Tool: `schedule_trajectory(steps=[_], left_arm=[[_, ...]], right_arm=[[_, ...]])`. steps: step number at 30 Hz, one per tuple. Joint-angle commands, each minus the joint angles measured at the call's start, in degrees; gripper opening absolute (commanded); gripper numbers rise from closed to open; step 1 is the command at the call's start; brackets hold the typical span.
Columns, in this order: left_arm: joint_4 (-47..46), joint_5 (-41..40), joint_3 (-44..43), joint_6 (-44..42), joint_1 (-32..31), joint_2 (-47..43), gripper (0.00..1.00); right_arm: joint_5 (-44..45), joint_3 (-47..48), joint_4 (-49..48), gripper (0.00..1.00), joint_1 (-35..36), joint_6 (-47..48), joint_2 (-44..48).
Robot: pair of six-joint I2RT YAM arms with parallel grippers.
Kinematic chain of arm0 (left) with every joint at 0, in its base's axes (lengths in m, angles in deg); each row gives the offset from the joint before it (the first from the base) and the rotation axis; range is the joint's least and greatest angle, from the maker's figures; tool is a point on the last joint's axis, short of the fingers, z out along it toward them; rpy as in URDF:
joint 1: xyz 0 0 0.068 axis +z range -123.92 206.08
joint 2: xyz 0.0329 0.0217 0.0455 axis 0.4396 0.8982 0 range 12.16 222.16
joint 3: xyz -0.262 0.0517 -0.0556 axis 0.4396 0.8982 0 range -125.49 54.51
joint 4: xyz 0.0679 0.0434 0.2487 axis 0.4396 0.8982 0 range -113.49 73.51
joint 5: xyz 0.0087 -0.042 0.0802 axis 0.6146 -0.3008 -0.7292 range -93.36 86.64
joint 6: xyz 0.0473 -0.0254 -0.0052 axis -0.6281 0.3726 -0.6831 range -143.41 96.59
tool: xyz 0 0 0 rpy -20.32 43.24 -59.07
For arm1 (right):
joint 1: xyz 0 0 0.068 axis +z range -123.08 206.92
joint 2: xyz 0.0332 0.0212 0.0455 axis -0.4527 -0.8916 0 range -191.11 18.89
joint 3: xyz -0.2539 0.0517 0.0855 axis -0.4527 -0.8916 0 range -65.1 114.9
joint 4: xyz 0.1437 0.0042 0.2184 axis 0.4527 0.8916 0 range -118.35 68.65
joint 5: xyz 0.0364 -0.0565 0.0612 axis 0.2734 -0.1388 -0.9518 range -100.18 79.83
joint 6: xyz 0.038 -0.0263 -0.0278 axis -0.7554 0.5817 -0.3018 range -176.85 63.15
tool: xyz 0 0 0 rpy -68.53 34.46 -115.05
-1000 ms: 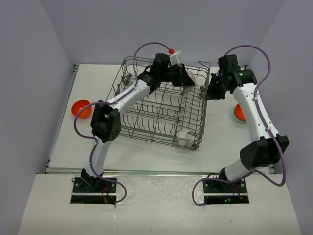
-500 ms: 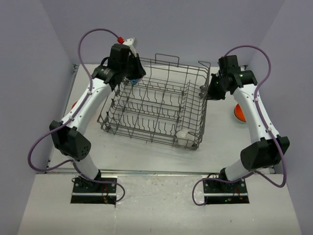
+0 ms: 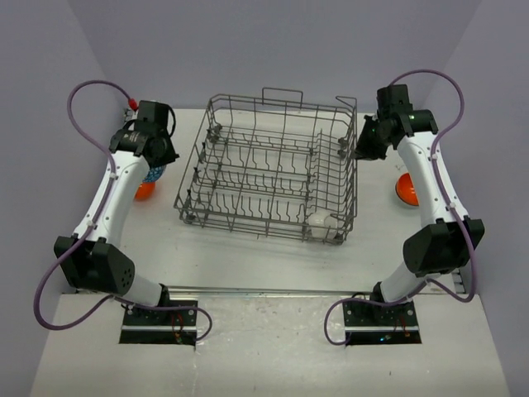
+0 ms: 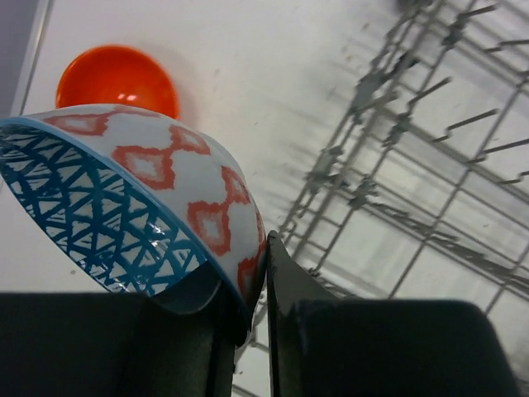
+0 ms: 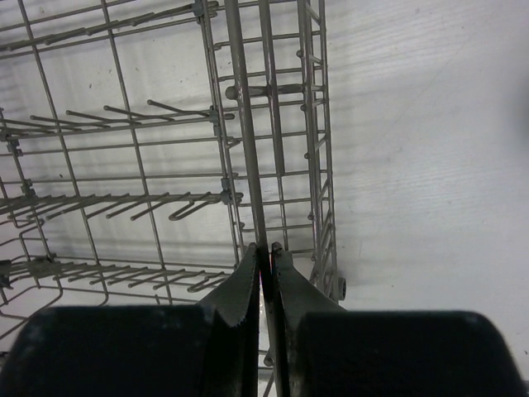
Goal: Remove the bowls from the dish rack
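My left gripper (image 3: 154, 159) (image 4: 256, 273) is shut on the rim of a white bowl with a red pattern outside and blue lattice inside (image 4: 149, 198) (image 3: 153, 175). It holds the bowl above an orange bowl (image 3: 143, 190) (image 4: 116, 78) on the table left of the dish rack (image 3: 273, 174) (image 4: 413, 149). My right gripper (image 3: 364, 150) (image 5: 266, 252) is shut on a wire of the rack's right rim (image 5: 248, 149). A plain white bowl (image 3: 321, 222) lies in the rack's near right corner. A second orange bowl (image 3: 405, 190) sits right of the rack.
Grey walls close in the white table (image 3: 248, 256) on the left, back and right. The rack fills the table's middle. My right arm (image 3: 430, 182) arches over the right orange bowl.
My left arm has swung from the rack's back to the left with the patterned bowl, now over the left orange bowl. The rack has shifted and settled flatter. My right gripper stays clamped on the rim.
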Motion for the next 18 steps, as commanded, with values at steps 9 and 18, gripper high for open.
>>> schedule_trajectory(steps=[9,18], left_arm=[[4.02,-7.85,15.76,4.33,8.70,-2.39,0.00],[-2.15,-2.05,24.92,1.78,19.69,1.37,0.00]], right_arm=[[2.99,2.70,-1.72,0.00,-2.59,0.42,-1.82],[1.05,2.17,-2.69,0.00,-2.50,0.68,-1.91]])
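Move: The patterned bowl is already in the left gripper. The bare table it is bound for lies about 16 cm back, 16 cm left and 21 cm below that hand; the orange bowl sits roughly 20 cm beyond that spot, some 4 cm ahead and 17 cm left of the hand. The dish rack's middle is about 28 cm right, 4 cm ahead and 15 cm below. From the right hand the spot is some 68 cm left, 16 cm back and 21 cm below. The patterned bowl, pinched at its rim by the left fingers, is swept clear of the rack's left side and lowered towards the open table on the near side of the orange bowl: about 14 cm down, 11 cm back and 10 cm left, dropping faster after the start. Meanwhile the wrist tips the fingers some 25 to 30 degrees steeper and turns about 20 degrees counter-clockwise, the grip unchanged. ##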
